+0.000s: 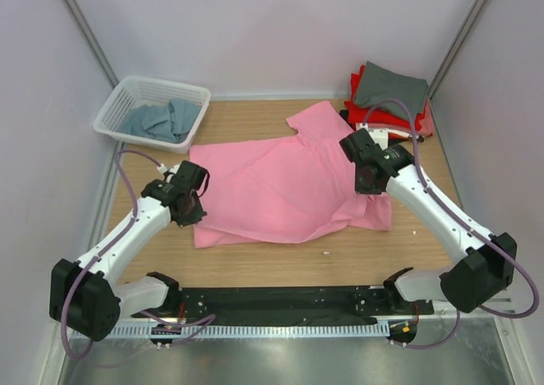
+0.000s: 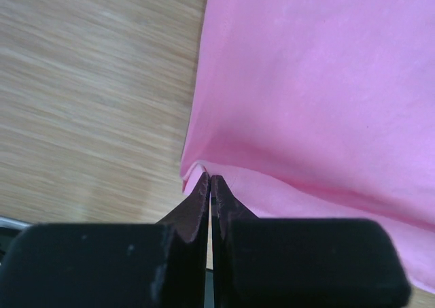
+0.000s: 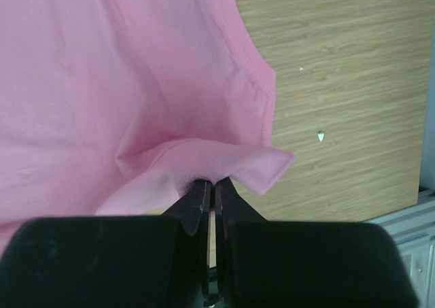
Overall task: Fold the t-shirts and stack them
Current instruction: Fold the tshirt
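The pink t-shirt [image 1: 289, 181] lies spread across the middle of the wooden table, partly folded, with one sleeve pointing to the back. My left gripper [image 1: 192, 208] is at the shirt's left edge. In the left wrist view the gripper [image 2: 209, 179] is shut on a fold of that pink edge [image 2: 312, 83]. My right gripper [image 1: 367, 189] is at the shirt's right side. In the right wrist view the gripper [image 3: 211, 182] is shut on a bunched pink fold [image 3: 224, 158] near a hemmed edge. A folded grey shirt [image 1: 391, 86] lies on red ones [image 1: 374, 115] at the back right.
A white lattice basket [image 1: 110, 117] at the back left holds grey-blue shirts [image 1: 157, 120]. Grey walls close in the table at the back and both sides. Bare wood [image 1: 323, 262] shows in front of the pink shirt, before the black base rail [image 1: 280, 302].
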`<action>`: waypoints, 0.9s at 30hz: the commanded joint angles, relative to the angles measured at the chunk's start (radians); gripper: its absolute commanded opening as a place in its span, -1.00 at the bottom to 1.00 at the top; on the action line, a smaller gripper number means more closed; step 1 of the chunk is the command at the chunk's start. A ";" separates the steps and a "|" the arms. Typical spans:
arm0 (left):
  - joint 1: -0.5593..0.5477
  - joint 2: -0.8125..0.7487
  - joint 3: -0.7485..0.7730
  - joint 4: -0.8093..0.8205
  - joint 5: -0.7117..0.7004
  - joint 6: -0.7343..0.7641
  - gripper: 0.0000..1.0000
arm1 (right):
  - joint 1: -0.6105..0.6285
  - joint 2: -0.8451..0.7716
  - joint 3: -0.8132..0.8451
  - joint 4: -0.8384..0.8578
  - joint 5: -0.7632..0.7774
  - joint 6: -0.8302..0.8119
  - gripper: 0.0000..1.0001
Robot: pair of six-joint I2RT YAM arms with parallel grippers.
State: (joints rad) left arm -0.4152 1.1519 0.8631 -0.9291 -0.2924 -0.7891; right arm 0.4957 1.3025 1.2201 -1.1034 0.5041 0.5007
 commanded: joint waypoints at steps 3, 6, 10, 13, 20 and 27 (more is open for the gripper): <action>0.076 0.041 0.059 0.076 0.029 0.088 -1.00 | -0.032 0.086 0.126 0.088 -0.018 -0.136 -0.97; 0.099 0.072 0.062 0.098 0.036 0.103 -1.00 | -0.039 0.142 0.177 0.108 -0.006 -0.178 -0.97; 0.115 0.115 0.060 0.121 0.041 0.110 -1.00 | -0.058 0.225 0.248 0.108 -0.021 -0.218 -0.97; 0.131 0.155 0.066 0.130 0.045 0.113 -1.00 | -0.068 0.302 0.320 0.099 -0.021 -0.232 -0.98; 0.181 0.270 0.114 0.136 0.073 0.126 -1.00 | -0.083 0.483 0.447 0.080 0.059 -0.264 -0.97; 0.191 0.399 0.188 0.130 0.073 0.133 -1.00 | -0.091 0.636 0.504 0.148 0.042 -0.301 -0.98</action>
State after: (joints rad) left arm -0.2375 1.5295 1.0084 -0.8181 -0.2260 -0.6716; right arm 0.4110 1.9049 1.6615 -1.0027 0.5278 0.2386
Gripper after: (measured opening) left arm 0.003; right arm 0.049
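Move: The left hand holds the pink t-shirt's near hem corner some 7 cm above the table; the far hem corner, its goal, lies about 24 cm ahead and 4 cm left, the white basket's middle about 33 cm ahead and 15 cm left. The right hand holds the near sleeve side some 14 cm up; the far sleeve lies about 30 cm ahead and 12 cm left of it, the stacked shirts about 30 cm ahead and 8 cm right. Forward and then down go both hands, carrying the near side of the t-shirt over its flat far half, fingers kept shut on the cloth. The right hand leads, about 14 cm level towards the far sleeve, dipping only near the end; the left makes roughly 6 cm towards the far hem corner while sinking 4 cm, its fingertips tilting some 10 degrees back towards the base. ##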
